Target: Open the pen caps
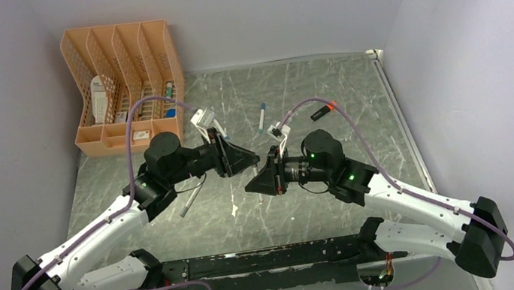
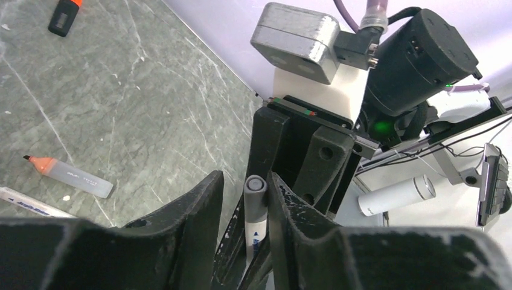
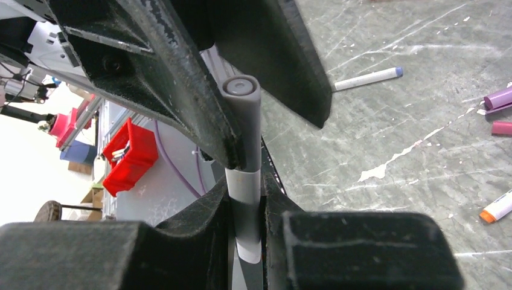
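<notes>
My right gripper (image 3: 246, 194) is shut on the pale barrel of a pen (image 3: 244, 181) and holds it above the table's middle. The pen's grey cap (image 3: 243, 106) points toward the left arm. My left gripper (image 2: 246, 179) stands open around that grey cap (image 2: 255, 194). One finger touches the cap and the other stands a little apart from it. In the top view the left gripper (image 1: 245, 160) and the right gripper (image 1: 260, 181) meet tip to tip. A purple cap (image 3: 500, 96) and a pink cap (image 3: 501, 127) lie loose on the table.
An orange file rack (image 1: 123, 80) stands at the back left. Loose on the table lie a white pen with a blue cap (image 3: 368, 78), an uncapped orange-tipped pen (image 2: 66, 175), a black marker with an orange end (image 1: 321, 111) and a grey pen (image 1: 190, 200).
</notes>
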Available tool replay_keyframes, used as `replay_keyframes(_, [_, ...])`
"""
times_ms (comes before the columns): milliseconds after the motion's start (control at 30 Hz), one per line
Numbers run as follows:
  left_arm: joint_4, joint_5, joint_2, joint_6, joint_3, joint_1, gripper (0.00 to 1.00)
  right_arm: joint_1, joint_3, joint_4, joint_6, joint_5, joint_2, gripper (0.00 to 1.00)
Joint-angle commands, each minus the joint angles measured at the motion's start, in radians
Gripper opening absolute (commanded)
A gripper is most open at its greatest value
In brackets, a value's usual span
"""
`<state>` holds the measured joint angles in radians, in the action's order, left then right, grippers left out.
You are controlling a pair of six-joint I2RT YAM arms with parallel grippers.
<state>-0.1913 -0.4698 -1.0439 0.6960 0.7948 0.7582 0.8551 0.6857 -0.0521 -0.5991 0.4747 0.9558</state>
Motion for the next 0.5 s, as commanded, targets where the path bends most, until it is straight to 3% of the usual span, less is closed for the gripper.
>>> replay_keyframes(0, [-0.06,-0.02,-0.015,-0.013,0.008,0.0,0.38,-0.005,0.006,-0.046,-0.005,0.039,0.006,0.0])
replay_keyframes(100, [-0.06,-0.03,-0.03,-0.015,0.015,0.0,0.18,-0.006,0.007,-0.049,-0.007,0.041,0.01,0.0])
replay_keyframes(167, [-0.053,-0.039,-0.041,-0.014,0.02,0.0,0.1,-0.006,0.011,-0.048,-0.007,0.042,0.013,0.0])
replay_keyframes(267, [-0.042,-0.042,-0.05,-0.017,0.023,-0.001,0.07,-0.011,0.026,-0.035,-0.005,0.041,0.016,0.0])
replay_keyframes(467, [-0.012,-0.03,-0.061,-0.024,0.026,0.0,0.07,-0.05,0.05,0.041,0.002,0.043,0.004,0.2])
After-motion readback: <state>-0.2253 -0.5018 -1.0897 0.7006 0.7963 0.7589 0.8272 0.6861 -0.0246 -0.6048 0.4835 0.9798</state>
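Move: The grey cap of the upright-held pen already sits in the gap between my left fingertips, about 1 cm to the right of my left hand and 1 cm below. My right hand pinches the barrel, with the cap some 3 cm ahead of it and 4 cm above. From my left hand, the silver pen lies on the table roughly 23 cm left and 5 cm ahead, the blue-ended pen about 29 cm ahead and 2 cm right, both some 25 cm down. I shut my left fingers from half open until they pinch the grey cap, easing that hand about 1 cm to the right over the end and letting it sink slightly. My right hand keeps its pinch on the barrel and carries the pen about 1 cm down and a little forward; neither wrist turns noticeably. ##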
